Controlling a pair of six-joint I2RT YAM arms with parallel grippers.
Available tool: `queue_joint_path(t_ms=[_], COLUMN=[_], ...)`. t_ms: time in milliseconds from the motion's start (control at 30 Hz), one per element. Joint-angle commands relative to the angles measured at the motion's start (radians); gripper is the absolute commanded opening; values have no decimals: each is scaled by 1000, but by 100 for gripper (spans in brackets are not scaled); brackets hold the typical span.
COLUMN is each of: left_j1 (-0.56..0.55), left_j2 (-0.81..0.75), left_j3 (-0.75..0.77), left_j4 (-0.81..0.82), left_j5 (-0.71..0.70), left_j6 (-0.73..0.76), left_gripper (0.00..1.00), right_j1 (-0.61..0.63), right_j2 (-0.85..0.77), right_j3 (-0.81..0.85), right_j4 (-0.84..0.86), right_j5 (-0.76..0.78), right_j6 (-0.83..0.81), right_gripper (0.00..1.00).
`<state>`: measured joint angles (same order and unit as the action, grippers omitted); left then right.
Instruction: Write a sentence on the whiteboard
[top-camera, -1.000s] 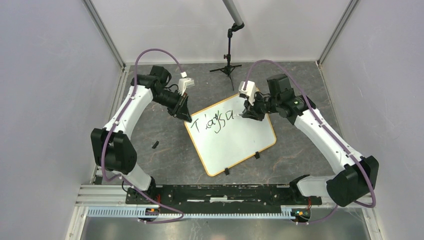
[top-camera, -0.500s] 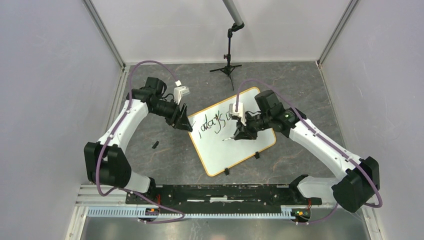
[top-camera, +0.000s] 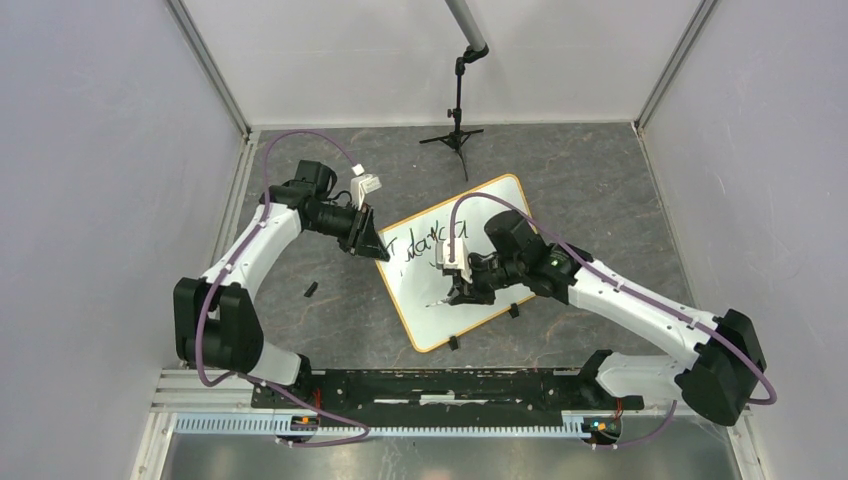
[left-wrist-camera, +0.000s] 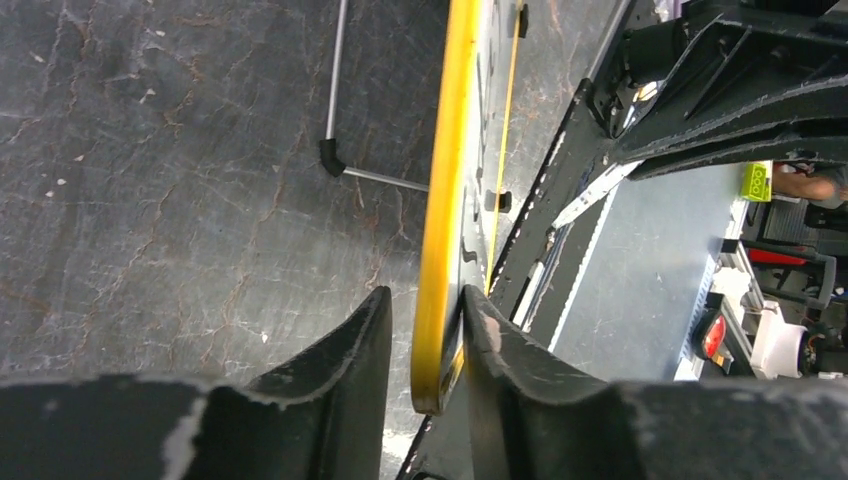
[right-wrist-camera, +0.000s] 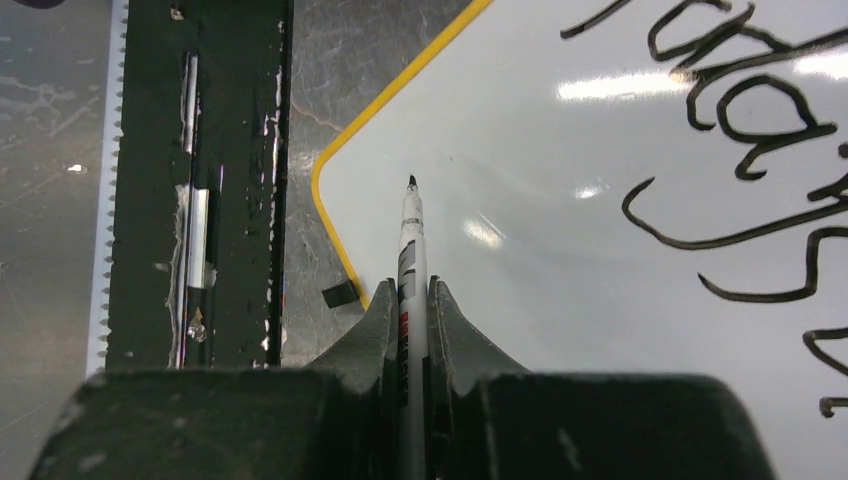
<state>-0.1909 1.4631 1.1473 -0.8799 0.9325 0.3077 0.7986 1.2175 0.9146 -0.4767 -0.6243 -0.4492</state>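
The whiteboard (top-camera: 497, 203) lies tilted on the dark table, its yellow rim (left-wrist-camera: 448, 150) seen edge-on in the left wrist view. The sentence (top-camera: 428, 244) is one line of black script near the board's upper left edge, and it shows at the upper right of the right wrist view (right-wrist-camera: 745, 130). My left gripper (top-camera: 377, 246) straddles the board's left corner. Its jaws (left-wrist-camera: 427, 292) are open, with a thin gap between one finger and the rim. My right gripper (top-camera: 462, 289) is shut on a white marker (right-wrist-camera: 411, 235). The marker's black tip hovers over blank board (right-wrist-camera: 560, 290) below the script.
A black tripod stand (top-camera: 457, 130) stands behind the board. A small black piece (top-camera: 311, 290) lies on the table left of the board. Two black clip feet (top-camera: 514, 310) sit on the board's near edge. A black rail (top-camera: 440, 385) runs along the table's near edge.
My right arm swung down and left from the end of the script to the blank lower part, marker still held. The left gripper's jaws loosened at the board's corner, and the board stayed in place.
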Motion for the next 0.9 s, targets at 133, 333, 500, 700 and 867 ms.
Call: queue_joint_path(t_ms=[133, 333, 500, 700, 867], left_j1=[2, 2, 2, 1, 1], left_j2=[5, 24, 46, 61, 56], left_j3=[22, 43, 65, 75, 69], left_j4=[38, 37, 29, 13, 12], left_j5=[34, 28, 21, 18, 15], left_j6=[-20, -26, -33, -29, -28], left_gripper=[25, 14, 5, 3, 3], right_j1=[85, 131, 141, 146, 147], right_j2=[-44, -47, -50, -37, -41], right_j3=[-44, -77, -82, -48, -14], right_j4=[177, 233, 249, 210, 167], right_j5=[128, 216, 258, 252, 257], right_j6=[53, 47, 50, 47, 41], right_gripper=[0, 0, 0, 0, 0])
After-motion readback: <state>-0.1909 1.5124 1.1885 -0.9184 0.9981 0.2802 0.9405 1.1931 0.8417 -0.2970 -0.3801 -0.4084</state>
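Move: The whiteboard's blank patch below the writing lies about 9 cm to the right hand's left, 1 cm ahead and 6 cm below. The middle of the written line is some 12 cm ahead and 8 cm left, 1 cm lower; the near-left corner about 11 cm back and 9 cm left, 10 cm down. The far-left corner already sits between the left hand's open fingers, right at the hand point; the first letter lies level with it, about 4 cm right and 1 cm down. The whiteboard's far-left corner gets pinched as the left fingers close on it from both faces, that hand shifting barely 1 cm to the right and up. The right hand, keeping its marker, eases about 2 cm left and rolls some 10 degrees, carrying the tip left and forward over the blank patch; it first rises slightly, then sinks to just below its starting height and nearly stops, the tip at or very near the surface. ##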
